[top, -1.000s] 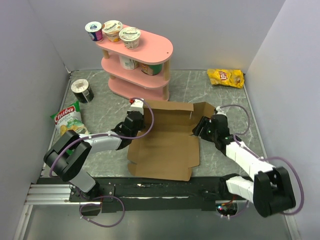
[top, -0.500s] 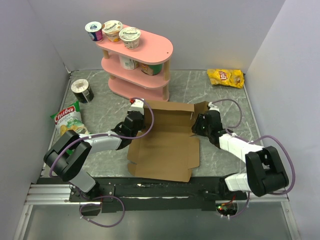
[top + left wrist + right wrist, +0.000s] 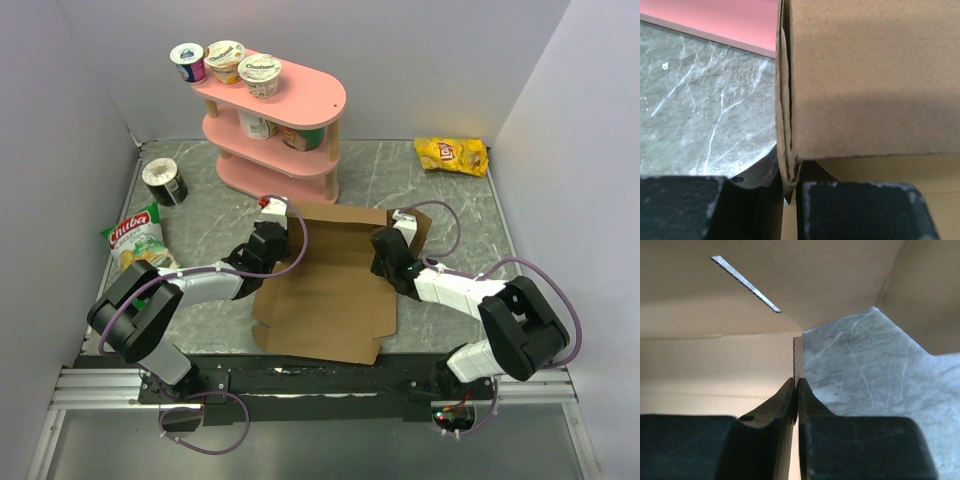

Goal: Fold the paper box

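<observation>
The paper box [image 3: 330, 300] is a brown die-cut cardboard sheet lying mid-table, with its back and side flaps raised. My left gripper [image 3: 268, 240] is shut on the folded left wall at the box's back left corner. In the left wrist view the doubled cardboard edge [image 3: 786, 125] runs down between my fingers [image 3: 789, 192]. My right gripper [image 3: 385, 255] is shut on the thin right flap edge near the back right corner. In the right wrist view my fingertips [image 3: 796, 385] pinch that edge, with the box's inside [image 3: 715, 355] to the left.
A pink three-tier shelf [image 3: 290, 120] with yogurt cups stands behind the box. A yellow chips bag [image 3: 452, 155] lies at the back right. A green snack bag [image 3: 135, 240] and a dark tin [image 3: 164, 182] lie at the left. Grey walls enclose the table.
My right gripper has moved left with the right flap, swinging it inward over the box's right side. The left arm has not moved.
</observation>
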Controlling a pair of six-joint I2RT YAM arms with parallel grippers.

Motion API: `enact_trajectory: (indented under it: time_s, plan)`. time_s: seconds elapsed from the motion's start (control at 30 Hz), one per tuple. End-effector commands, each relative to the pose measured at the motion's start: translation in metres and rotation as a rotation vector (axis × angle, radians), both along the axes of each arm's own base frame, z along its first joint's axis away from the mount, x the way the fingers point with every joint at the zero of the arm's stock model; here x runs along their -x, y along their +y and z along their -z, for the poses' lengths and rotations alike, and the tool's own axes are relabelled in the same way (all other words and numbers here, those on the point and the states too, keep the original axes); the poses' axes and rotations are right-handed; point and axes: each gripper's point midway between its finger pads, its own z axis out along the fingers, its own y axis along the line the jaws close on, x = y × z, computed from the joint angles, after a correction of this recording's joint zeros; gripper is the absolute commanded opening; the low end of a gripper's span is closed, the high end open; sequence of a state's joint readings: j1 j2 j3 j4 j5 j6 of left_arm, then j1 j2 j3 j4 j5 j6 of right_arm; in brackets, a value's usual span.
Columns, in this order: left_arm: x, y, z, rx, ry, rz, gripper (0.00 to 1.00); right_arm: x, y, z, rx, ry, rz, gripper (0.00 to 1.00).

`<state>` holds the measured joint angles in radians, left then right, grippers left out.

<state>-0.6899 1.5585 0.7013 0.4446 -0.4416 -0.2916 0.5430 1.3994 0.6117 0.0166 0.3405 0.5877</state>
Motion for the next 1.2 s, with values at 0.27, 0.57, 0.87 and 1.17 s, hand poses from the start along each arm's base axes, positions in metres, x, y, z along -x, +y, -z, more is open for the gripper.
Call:
enact_trajectory:
  time_s: [0.27, 0.57, 0.87, 1.17]
  plan:
    - [0.004, 0.0, 0.007, -0.02, 0.035, 0.003, 0.15, -0.006, 0.004, -0.025, -0.082, -0.108, 0.171, 0.42]
    - [0.0, 0.021, 0.004, -0.026, 0.035, -0.053, 0.15, 0.033, 0.003, -0.07, -0.132, -0.188, -0.044, 0.94]
    - [-0.002, 0.028, 0.005, -0.048, 0.033, -0.069, 0.15, 0.047, -0.016, -0.143, -0.143, -0.336, -0.181, 1.0]
    - [-0.001, 0.027, 0.003, -0.044, 0.028, -0.057, 0.14, -0.037, -0.05, -0.235, -0.221, -0.48, -0.163, 1.0]
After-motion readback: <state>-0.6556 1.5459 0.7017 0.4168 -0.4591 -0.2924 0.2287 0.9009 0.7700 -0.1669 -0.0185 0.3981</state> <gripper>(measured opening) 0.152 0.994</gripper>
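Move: The box's far-right corner flap stands about 7 cm ahead of the right hand, some 6 cm to its right and roughly 4 cm higher. The raised end wall beside it is about 8 cm ahead and 8 cm left of the right hand, 5 cm above it; the floor panel's middle lies some 7 cm back, 10 cm left and 3 cm below. From the left hand that flap is about 24 cm to the right, 1 cm ahead and about level. Up and away by about 19 cm goes the right hand: its nearly shut fingers open wide and let go of the cardboard edge on the box's right side, it rises while backing some 6 cm, then swings forward and about 5 cm right, still climbing, with the fingers tipping upward some 20 degrees. The left hand keeps its pinch on the far-left corner and eases roughly 2 cm left. ##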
